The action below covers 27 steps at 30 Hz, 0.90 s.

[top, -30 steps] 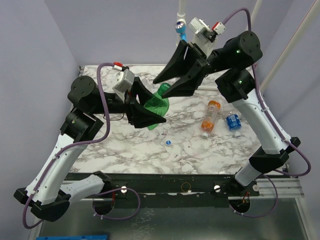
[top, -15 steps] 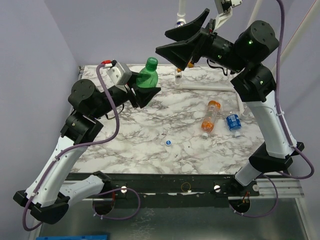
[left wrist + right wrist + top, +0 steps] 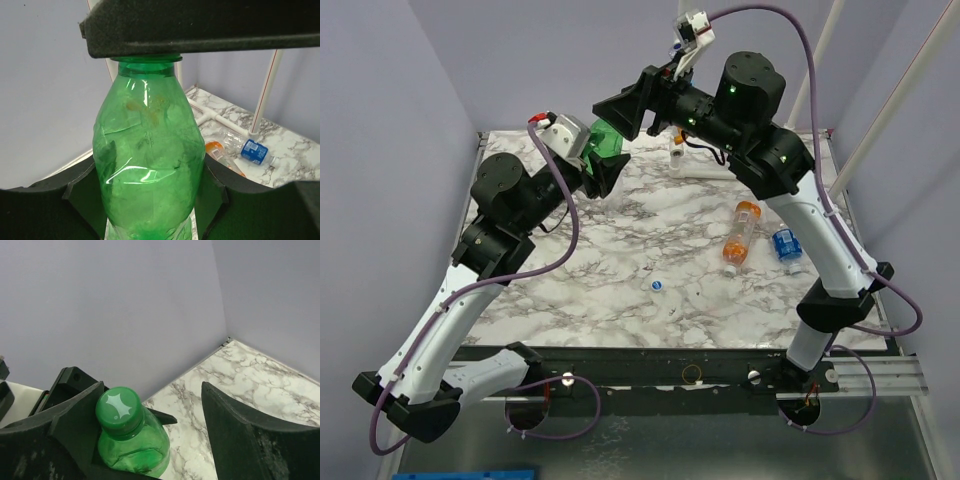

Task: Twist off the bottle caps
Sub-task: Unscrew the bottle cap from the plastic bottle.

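Observation:
My left gripper (image 3: 604,166) (image 3: 150,200) is shut on the body of the green bottle (image 3: 608,143) (image 3: 147,150) (image 3: 134,450) and holds it upright above the back left of the table. Its green cap (image 3: 118,408) shows in the right wrist view. My right gripper (image 3: 616,118) (image 3: 152,390) is open around the cap: one finger (image 3: 65,420) stands close against the cap's left side, the other (image 3: 250,440) is well apart on the right. In the top view the cap is hidden under that gripper. A loose whitish-blue cap (image 3: 658,285) lies on the marble table (image 3: 570,300).
An orange bottle (image 3: 741,232) (image 3: 216,148) and a clear bottle with a blue label (image 3: 786,245) (image 3: 254,150) lie at the right of the table. A white pipe fitting (image 3: 677,156) stands at the back. Purple walls close in at the left and back.
The left arm has stood the green bottle upright and carried it back. The right gripper let go, opened, swung away, then came down around the cap.

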### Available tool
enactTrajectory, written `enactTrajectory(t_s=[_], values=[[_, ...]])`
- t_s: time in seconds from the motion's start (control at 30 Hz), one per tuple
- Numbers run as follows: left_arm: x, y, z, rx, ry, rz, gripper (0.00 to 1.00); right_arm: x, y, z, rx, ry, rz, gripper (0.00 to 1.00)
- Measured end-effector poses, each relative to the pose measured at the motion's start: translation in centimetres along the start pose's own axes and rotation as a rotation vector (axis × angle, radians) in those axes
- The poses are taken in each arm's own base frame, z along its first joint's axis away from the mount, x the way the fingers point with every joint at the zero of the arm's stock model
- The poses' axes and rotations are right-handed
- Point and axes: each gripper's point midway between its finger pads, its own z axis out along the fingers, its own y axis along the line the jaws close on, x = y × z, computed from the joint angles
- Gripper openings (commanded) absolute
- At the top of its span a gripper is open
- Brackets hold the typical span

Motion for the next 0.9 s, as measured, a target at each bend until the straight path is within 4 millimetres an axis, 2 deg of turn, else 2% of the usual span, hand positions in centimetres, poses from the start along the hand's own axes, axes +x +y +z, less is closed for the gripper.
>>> enactTrajectory(t_s=[0.13, 0.23, 0.37, 0.53, 0.63, 0.73, 0.9], values=[[0.1, 0.1, 0.0, -0.007, 0.002, 0.0, 0.0, 0.1, -0.3, 0.1, 0.011, -0.004, 0.004, 0.55], [0.2, 0.1, 0.1, -0.008, 0.005, 0.0, 0.0, 0.2, 0.1, 0.0, 0.0, -0.009, 0.008, 0.39], [0.6, 0.2, 0.2, -0.009, 0.015, -0.003, 0.0, 0.4, 0.5, 0.0, -0.014, -0.009, 0.012, 0.26], [0.7, 0.2, 0.2, -0.009, 0.013, -0.005, 0.0, 0.3, 0.6, -0.1, -0.025, -0.014, 0.002, 0.01], [0.5, -0.3, 0.2, 0.011, 0.007, -0.024, 0.0, 0.2, 1.0, -0.3, -0.051, -0.012, -0.01, 0.01], [0.0, -1.6, -0.2, 0.076, -0.008, -0.071, 0.0, 0.1, 2.3, -1.0, -0.142, -0.004, -0.031, 0.01], [-1.8, -6.5, -2.2, 0.332, -0.038, -0.18, 0.0, -0.2, 6.7, -4.8, -0.456, -0.005, -0.082, 0.01]])
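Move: The green bottle cap sits almost between the right hand's open fingers, about 1 cm back and 1 cm left of their midpoint at the same height. The bottle's middle, held in the left fingers, is roughly 9 cm below the cap. From the left hand the cap is some 9 cm up and 1 cm ahead. The loose blue cap on the table lies about 8 cm right of the right hand, 2 cm back and some 52 cm down. Almost in place at first, the right hand closes its fingers around the green cap and pinches it while the left keeps its grip on the bottle. Then both swing back together towards the bases, the right about 8 cm turning counter-clockwise, the left some 6 cm and 3 cm to the right, turning clockwise by 20 degrees, so that cap and bottle are twisted against each other. ##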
